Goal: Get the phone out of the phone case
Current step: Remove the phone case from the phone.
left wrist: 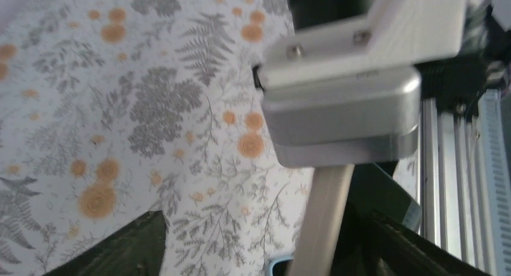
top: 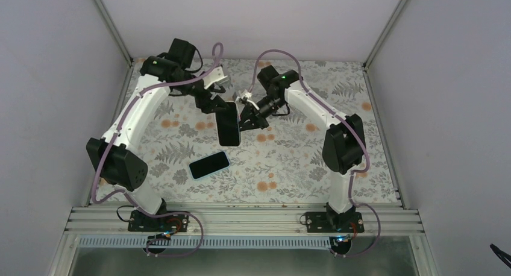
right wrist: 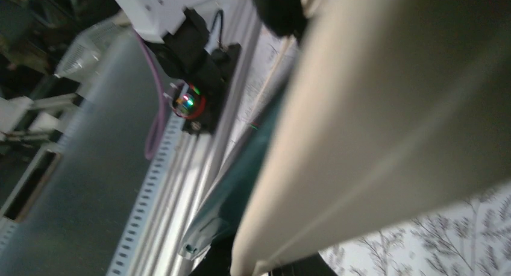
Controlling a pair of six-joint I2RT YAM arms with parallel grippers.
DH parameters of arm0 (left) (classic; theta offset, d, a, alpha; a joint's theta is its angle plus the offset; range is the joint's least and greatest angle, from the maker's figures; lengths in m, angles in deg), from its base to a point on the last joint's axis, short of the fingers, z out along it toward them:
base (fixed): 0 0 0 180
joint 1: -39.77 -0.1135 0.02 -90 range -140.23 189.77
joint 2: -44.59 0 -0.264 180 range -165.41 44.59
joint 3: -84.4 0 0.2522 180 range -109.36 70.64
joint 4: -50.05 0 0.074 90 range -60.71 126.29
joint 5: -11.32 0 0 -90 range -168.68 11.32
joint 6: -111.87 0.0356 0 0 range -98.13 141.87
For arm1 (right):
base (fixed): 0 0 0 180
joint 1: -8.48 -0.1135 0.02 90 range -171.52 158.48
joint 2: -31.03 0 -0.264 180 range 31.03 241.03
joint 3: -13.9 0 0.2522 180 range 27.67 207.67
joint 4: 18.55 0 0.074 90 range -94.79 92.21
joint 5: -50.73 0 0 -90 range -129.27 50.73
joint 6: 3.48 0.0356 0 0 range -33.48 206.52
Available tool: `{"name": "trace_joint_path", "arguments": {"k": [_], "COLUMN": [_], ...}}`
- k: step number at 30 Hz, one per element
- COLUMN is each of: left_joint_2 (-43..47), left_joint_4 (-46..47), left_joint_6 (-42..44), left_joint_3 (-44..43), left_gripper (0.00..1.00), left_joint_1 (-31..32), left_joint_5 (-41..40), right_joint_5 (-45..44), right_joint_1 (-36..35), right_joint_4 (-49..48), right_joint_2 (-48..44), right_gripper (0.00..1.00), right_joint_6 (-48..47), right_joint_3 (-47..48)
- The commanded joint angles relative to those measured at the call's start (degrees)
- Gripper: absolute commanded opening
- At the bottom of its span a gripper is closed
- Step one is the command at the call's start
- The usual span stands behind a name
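A flat slab with a black face and a beige back, the phone case (top: 229, 131), hangs in the air between my two grippers. I cannot tell whether a phone sits in it. Its beige edge (left wrist: 319, 222) lies against one left finger (left wrist: 398, 249); the other finger (left wrist: 129, 246) stands far off, so the left gripper (top: 216, 104) is open. The right gripper (top: 246, 120) grips the case's right side, and the beige back (right wrist: 373, 137) fills its view. A dark-screened phone with a light blue rim (top: 209, 165) lies flat on the table below, also seen from the left wrist.
The floral tablecloth (top: 289, 167) covers the table. Aluminium rails (top: 241, 219) run along the near edge by both arm bases. Grey walls close in the left, right and back. The left arm's base (right wrist: 193, 101) shows in the right wrist view.
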Motion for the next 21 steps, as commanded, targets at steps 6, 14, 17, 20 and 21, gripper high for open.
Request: {"name": "trace_joint_path", "arguments": {"k": [6, 14, 17, 20, 21], "left_joint_2": [2.7, 6.7, 8.7, 11.1, 12.3], "left_joint_4": [2.0, -1.8, 0.1, 6.3, 10.1], "left_joint_6": [2.9, 1.9, 0.7, -1.3, -2.0], "left_joint_3": [-10.0, -17.8, -19.5, -16.4, -13.3], "left_gripper": [1.00, 1.00, 1.00, 1.00, 1.00], "left_joint_1": [-0.6, -0.5, -0.3, 1.8, 3.5], "left_joint_5": [1.5, 4.2, 3.9, -2.2, -7.0], "right_joint_5": [20.7, 19.1, 16.4, 9.1, 5.8], "right_joint_1": [1.9, 8.5, 11.1, 13.7, 14.4], "right_joint_4": [1.8, -16.5, -25.2, -37.6, -41.0], "right_joint_2": [-4.5, -1.5, 0.1, 0.4, 0.3], "right_gripper": [0.03, 0.03, 0.03, 0.03, 0.03], "right_joint_6": [0.8, 21.7, 30.8, 43.7, 47.1], "right_joint_3": [0.4, 0.8, 1.1, 0.5, 0.5]}}
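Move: The phone in its case, still pinched by the right gripper at its right edge, has its middle about 4 cm left of the right hand, 2 cm ahead and 1 cm above; from the left hand, whose opening fingers are still at its far end, it is 5 cm back, 2 cm right and 4 cm below. The blue-edged phone on the table lies some 7 cm back, 6 cm left and 27 cm below the left hand. Straight up and clear of the cased phone's far end goes the left hand, some 16 cm, drawing back a little late on, its part-open fingers spreading fully and their tips swinging forward about 25 degrees. The right hand keeps its pinch on the phone's edge, lifts about 5 cm, then sweeps forward and slightly right, away from the blue-edged phone, turning clockwise. ##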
